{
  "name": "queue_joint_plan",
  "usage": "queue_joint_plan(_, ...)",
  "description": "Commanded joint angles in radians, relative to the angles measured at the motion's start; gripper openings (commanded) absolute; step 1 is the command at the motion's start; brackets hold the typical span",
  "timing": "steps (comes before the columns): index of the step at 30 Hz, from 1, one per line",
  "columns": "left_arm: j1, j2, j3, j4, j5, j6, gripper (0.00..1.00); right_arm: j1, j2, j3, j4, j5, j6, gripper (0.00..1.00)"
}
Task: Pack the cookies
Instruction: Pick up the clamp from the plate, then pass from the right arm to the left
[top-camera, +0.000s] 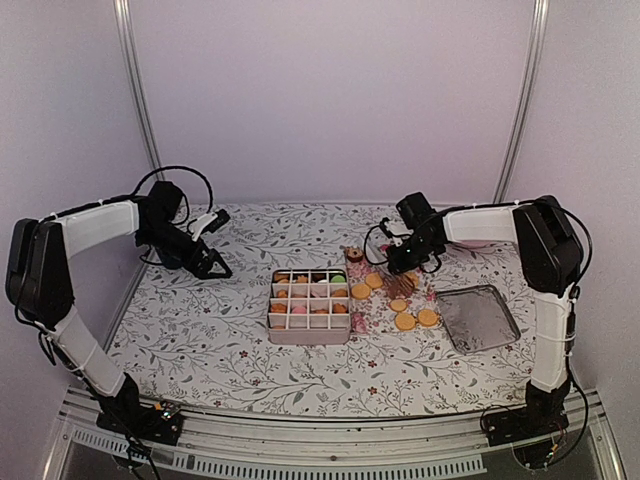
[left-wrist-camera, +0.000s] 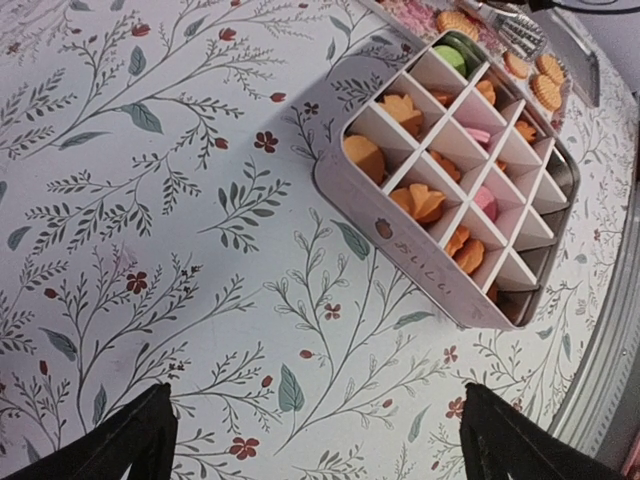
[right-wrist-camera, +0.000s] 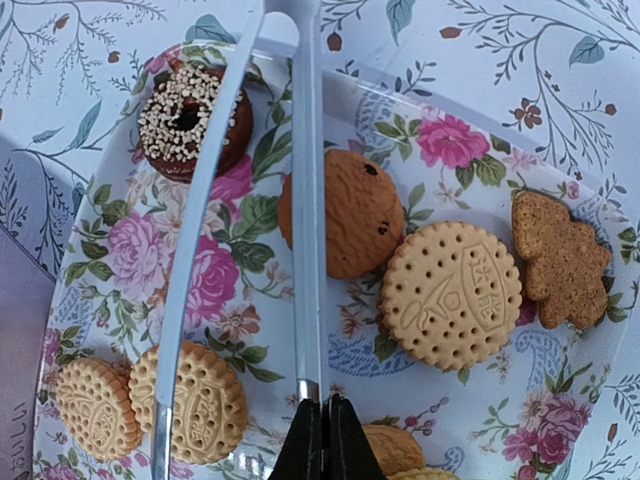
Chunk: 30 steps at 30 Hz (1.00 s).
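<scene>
Metal tongs (right-wrist-camera: 305, 200) reach out over a floral plate (right-wrist-camera: 300, 310). My right gripper (right-wrist-camera: 325, 425) is shut on one tong arm, and the other arm (right-wrist-camera: 200, 220) splays off to the left. Below the tongs lie cookies: a brown chip one (right-wrist-camera: 345, 215), a round tan biscuit (right-wrist-camera: 452, 295), a tree-shaped one (right-wrist-camera: 560, 258), a sprinkled chocolate ring (right-wrist-camera: 190, 118) and two tan biscuits (right-wrist-camera: 190, 400). The divided box (top-camera: 310, 322) holds orange, pink and green cookies (left-wrist-camera: 415, 202). My left gripper (left-wrist-camera: 315, 440) hovers open over bare cloth, left of the box (left-wrist-camera: 400, 235).
A grey mesh tray (top-camera: 478, 318) lies right of the plate. Two loose tan cookies (top-camera: 415, 319) sit on the plate near that tray. The table (top-camera: 200, 330) has a floral cloth, with walls close on both sides and behind.
</scene>
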Motion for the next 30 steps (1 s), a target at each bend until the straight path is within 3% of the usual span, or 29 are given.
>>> queue_joint_plan(1,-0.014,-0.004,0.031,-0.002,0.015,-0.019,0.99,0.004,-0.035,-0.003,0.035,0.027,0.002,0.0)
queue_joint_plan(13,-0.153,0.046,0.21,-0.043,0.067,-0.08,0.99,0.049,-0.351,-0.168,0.266,0.032,0.142,0.0)
queue_joint_plan(16,-0.202,0.075,0.287,-0.067,0.141,-0.104,0.99,0.088,-0.48,-0.287,0.476,0.017,0.225,0.0)
queue_joint_plan(20,-0.266,0.126,0.414,-0.084,0.302,-0.152,0.99,0.159,-0.61,-0.511,0.91,0.032,0.347,0.0)
queue_joint_plan(24,-0.335,0.166,0.509,-0.033,0.489,-0.237,0.99,0.219,-0.61,-0.538,1.094,0.089,0.417,0.0)
queue_joint_plan(30,-0.434,0.202,0.554,0.068,0.593,-0.358,0.99,0.302,-0.517,-0.459,1.228,0.144,0.477,0.0)
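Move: The clamp lies on the plate, its arm already between the right fingers; the cookie box is about 20 cm to that hand's left and 12 cm nearer the base, roughly at its height. The donut sits some 9 cm ahead and 8 cm left, the empty tray about 15 cm back and 19 cm right. From the empty left hand the clamp lies roughly 41 cm right, 10 cm farther out and 8 cm lower. The clamp goes up off the plate in the right hand's shut fingers, whose squeeze firms first: about 26 cm up, then also left and back, the wrist swinging up from pointing down to point left at the left hand. The left hand comes to meet it, about 20 cm right and 16 cm up, turning clockwise and levelling towards the clamp, fingers still wide open. ##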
